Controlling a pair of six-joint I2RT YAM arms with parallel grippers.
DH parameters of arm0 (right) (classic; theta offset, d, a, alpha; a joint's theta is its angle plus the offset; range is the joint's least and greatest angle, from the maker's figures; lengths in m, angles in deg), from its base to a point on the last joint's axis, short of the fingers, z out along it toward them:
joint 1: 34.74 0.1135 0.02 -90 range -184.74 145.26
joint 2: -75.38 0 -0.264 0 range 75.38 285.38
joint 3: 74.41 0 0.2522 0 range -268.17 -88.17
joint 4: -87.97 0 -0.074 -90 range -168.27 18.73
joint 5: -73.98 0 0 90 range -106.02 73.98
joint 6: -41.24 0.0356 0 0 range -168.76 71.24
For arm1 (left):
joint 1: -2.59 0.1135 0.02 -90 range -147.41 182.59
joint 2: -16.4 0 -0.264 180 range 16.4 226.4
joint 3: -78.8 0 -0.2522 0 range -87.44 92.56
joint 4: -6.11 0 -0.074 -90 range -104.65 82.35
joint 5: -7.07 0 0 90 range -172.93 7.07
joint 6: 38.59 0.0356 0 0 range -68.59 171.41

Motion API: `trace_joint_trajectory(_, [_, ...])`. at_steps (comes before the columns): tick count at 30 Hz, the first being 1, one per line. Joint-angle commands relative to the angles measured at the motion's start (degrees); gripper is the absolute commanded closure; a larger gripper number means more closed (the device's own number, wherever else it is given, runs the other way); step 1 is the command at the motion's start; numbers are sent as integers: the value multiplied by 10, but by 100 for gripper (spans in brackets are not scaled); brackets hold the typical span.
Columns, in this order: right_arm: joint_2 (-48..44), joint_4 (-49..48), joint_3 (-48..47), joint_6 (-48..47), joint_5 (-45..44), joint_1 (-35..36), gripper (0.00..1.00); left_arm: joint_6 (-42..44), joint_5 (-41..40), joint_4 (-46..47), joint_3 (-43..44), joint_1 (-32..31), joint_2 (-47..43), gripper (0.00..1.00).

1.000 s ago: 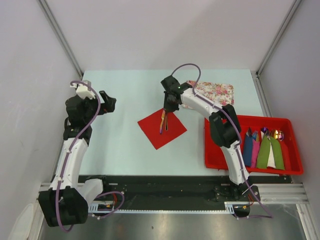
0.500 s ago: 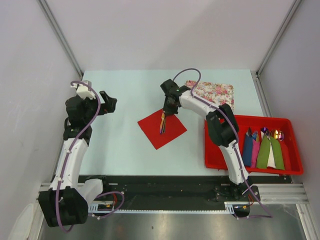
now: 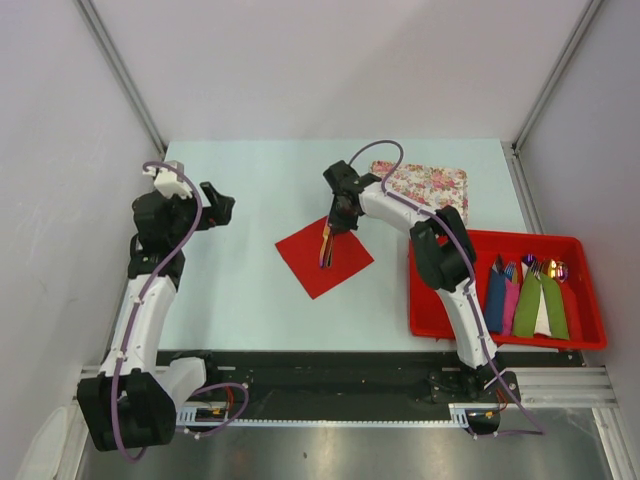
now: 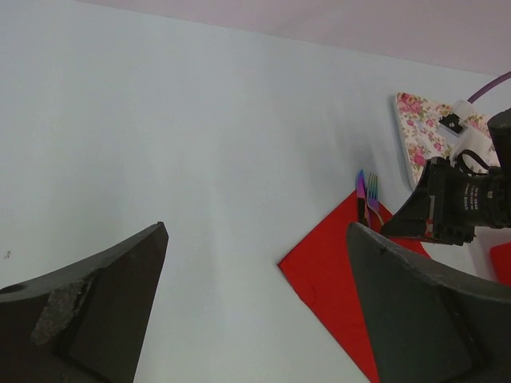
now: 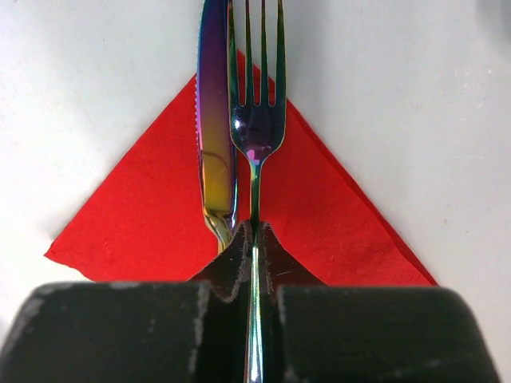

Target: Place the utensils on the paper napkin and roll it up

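Observation:
The red paper napkin (image 3: 323, 257) lies flat as a diamond on the pale table; it also shows in the right wrist view (image 5: 152, 215) and the left wrist view (image 4: 335, 279). An iridescent knife (image 5: 214, 136) lies on the napkin, tip past its corner. My right gripper (image 5: 254, 239) is shut on the handle of the fork (image 5: 255, 96), which lies beside the knife, tines over the napkin's corner. In the top view the right gripper (image 3: 338, 222) is at the napkin's far corner over the utensils (image 3: 327, 245). My left gripper (image 3: 222, 208) is open and empty, left of the napkin.
A floral mat (image 3: 425, 186) lies at the back right. A red tray (image 3: 440, 300) at the right holds blue, pink and green napkin rolls (image 3: 525, 300) and loose cutlery (image 3: 548, 268). Grey walls stand on both sides.
The right gripper moved down slightly with the fork. The left arm is nearly still.

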Motion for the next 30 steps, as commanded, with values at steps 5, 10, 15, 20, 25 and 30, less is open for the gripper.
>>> trace_joint_trajectory(5, [13,-12,-3,14,5,-6,97,0,17,17,-3,4,12,0])
trace_joint_trajectory(10, [13,-15,-1,18,18,-7,96,11,29,5,7,4,21,0])
trace_joint_trajectory(15, [11,-11,4,12,23,-12,82,22,39,-2,10,5,20,0])
trace_joint_trajectory(20, [2,-17,19,18,42,-14,73,39,57,-15,12,4,16,0])
trace_joint_trajectory(25, [-17,-28,28,17,68,-16,72,98,142,-11,1,5,-7,0])
trace_joint_trajectory(30, [-59,-42,35,-4,122,-27,63,241,290,-29,-35,1,-22,0])
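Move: The right hand holds the fork shut by its handle, just above the napkin, whose middle lies about 4 cm back and 2 cm left of the hand and roughly 1 cm below it. The knife already lies there, some 2 cm to the hand's left and 1 cm back. The floral mat is about 11 cm ahead and 19 cm right. From the left hand the napkin's middle is some 24 cm right, 1 cm ahead and 22 cm below. Sinking only about 1 cm and staying low over the napkin, the right hand opens its shut fingers to roughly a third, letting go of the fork's handle while the wrist tilts slightly. The left hand, wide open and empty, first dips about 2 cm, then swings some 3.5 cm right and a little back towards the napkin, turning about 15 degrees clockwise. ##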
